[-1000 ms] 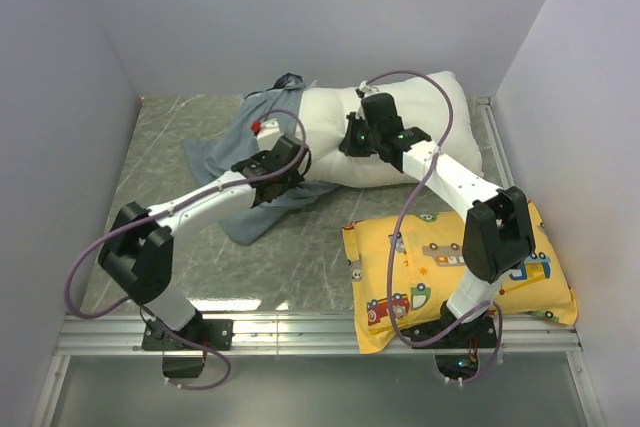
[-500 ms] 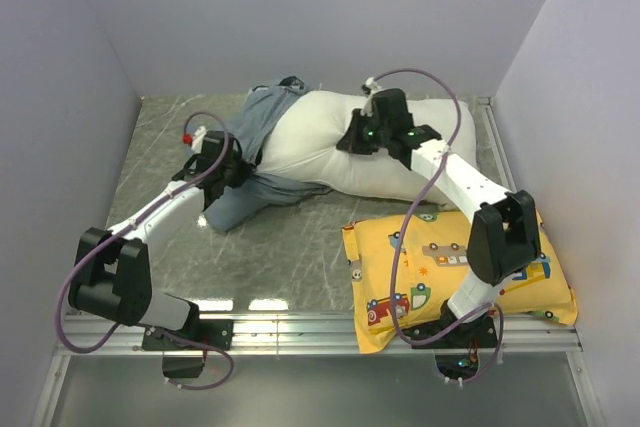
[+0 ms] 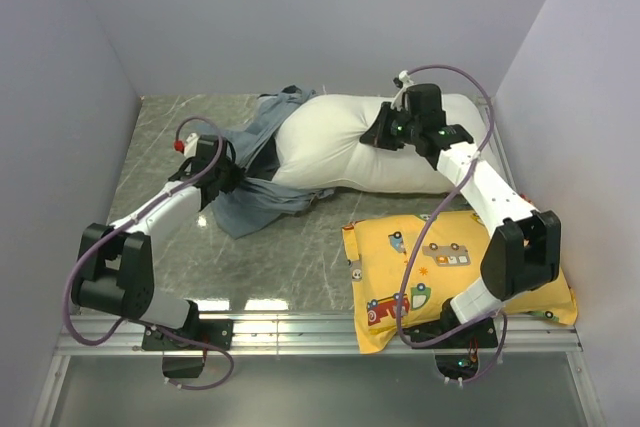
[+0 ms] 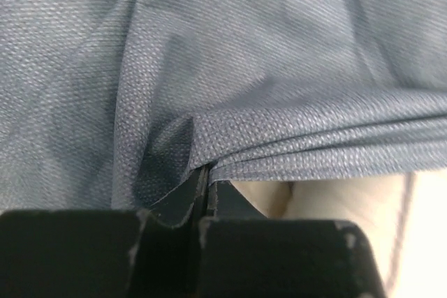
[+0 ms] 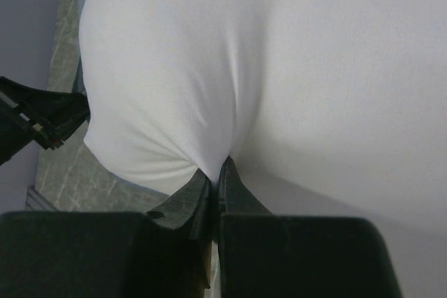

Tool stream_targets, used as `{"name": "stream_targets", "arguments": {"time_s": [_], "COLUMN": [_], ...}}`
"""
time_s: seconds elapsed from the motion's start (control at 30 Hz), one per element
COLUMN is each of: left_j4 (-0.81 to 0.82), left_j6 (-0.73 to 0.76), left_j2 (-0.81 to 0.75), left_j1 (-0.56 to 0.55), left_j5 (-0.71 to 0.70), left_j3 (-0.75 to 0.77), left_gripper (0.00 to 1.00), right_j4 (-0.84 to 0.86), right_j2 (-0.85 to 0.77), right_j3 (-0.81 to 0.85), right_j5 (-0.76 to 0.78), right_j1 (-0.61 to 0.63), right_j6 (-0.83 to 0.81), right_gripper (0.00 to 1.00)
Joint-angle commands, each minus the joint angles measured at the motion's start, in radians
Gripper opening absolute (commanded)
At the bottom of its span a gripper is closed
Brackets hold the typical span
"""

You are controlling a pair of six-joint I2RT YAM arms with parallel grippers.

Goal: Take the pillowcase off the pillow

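Note:
The white pillow lies across the back of the table. The blue-grey pillowcase is bunched round its left end and trails left over the table. My left gripper is shut on a fold of the pillowcase; in the left wrist view its jaws pinch the cloth, with pale pillow showing under it. My right gripper sits on top of the pillow, a little left of its middle, shut on a pinch of its white fabric; the closed tips raise a crease.
A yellow cartoon-vehicle pillow lies at the front right, under my right arm. Grey walls close in the marbled table on the left, back and right. Part of my left arm shows in the right wrist view.
My left gripper has pulled the pillowcase leftward, off the pillow's middle. My right gripper has drawn the pillow to the right and back. More white pillow is bare.

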Motion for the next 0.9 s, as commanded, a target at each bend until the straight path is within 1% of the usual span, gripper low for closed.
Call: {"name": "stream_targets", "arguments": {"time_s": [0.0, 0.2, 0.4, 0.57, 0.77, 0.87], "left_j4": [-0.084, -0.025, 0.006, 0.014, 0.078, 0.098], "left_j6": [0.039, 0.033, 0.049, 0.058, 0.073, 0.091], "left_j2": [0.067, 0.121, 0.153, 0.187, 0.192, 0.167], "left_j1": [0.052, 0.053, 0.053, 0.053, 0.045, 0.032], "left_j5": [-0.202, -0.18, -0.142, -0.125, -0.067, -0.041], "left_j3": [-0.006, -0.047, -0.047, -0.032, -0.048, -0.062], "left_gripper": [0.0, 0.01, 0.01, 0.01, 0.01, 0.0], "right_j4": [0.108, 0.114, 0.145, 0.18, 0.213, 0.277], "right_j2": [-0.146, -0.177, -0.219, -0.272, -0.305, -0.282], "right_j3": [0.045, 0.101, 0.097, 0.103, 0.127, 0.123], "right_j5": [0.013, -0.071, -0.139, -0.228, -0.243, -0.268], "right_j1": [-0.096, -0.135, -0.152, -0.172, -0.175, -0.175], "right_j6": [0.041, 0.082, 0.107, 0.15, 0.163, 0.196], "right_gripper": [0.0, 0.0, 0.0, 0.0, 0.0, 0.0]}}
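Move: My left hand already pinches the pillowcase. The bulk of the pillowcase lies some 9 cm ahead, 6 cm to the right and about 7 cm lower. The pillow's middle is roughly 33 cm to this hand's right, 10 cm ahead and about level in height. My right hand already grips the pillow, whose middle lies about 7 cm ahead, 5 cm right and 11 cm below it. The yellow bundle is roughly 20 cm behind and 20 cm right of that hand, some 18 cm below. With my right fingers still shut on the white pillow, I haul it up about 14 cm, early on also swinging some 5 cm to the right, and tip the fingers upward by roughly 20 degrees. Meanwhile my left hand keeps its pinch on the pillowcase and sinks about 8 cm towards the table, drifting some 4 cm left, away from the pillow. ##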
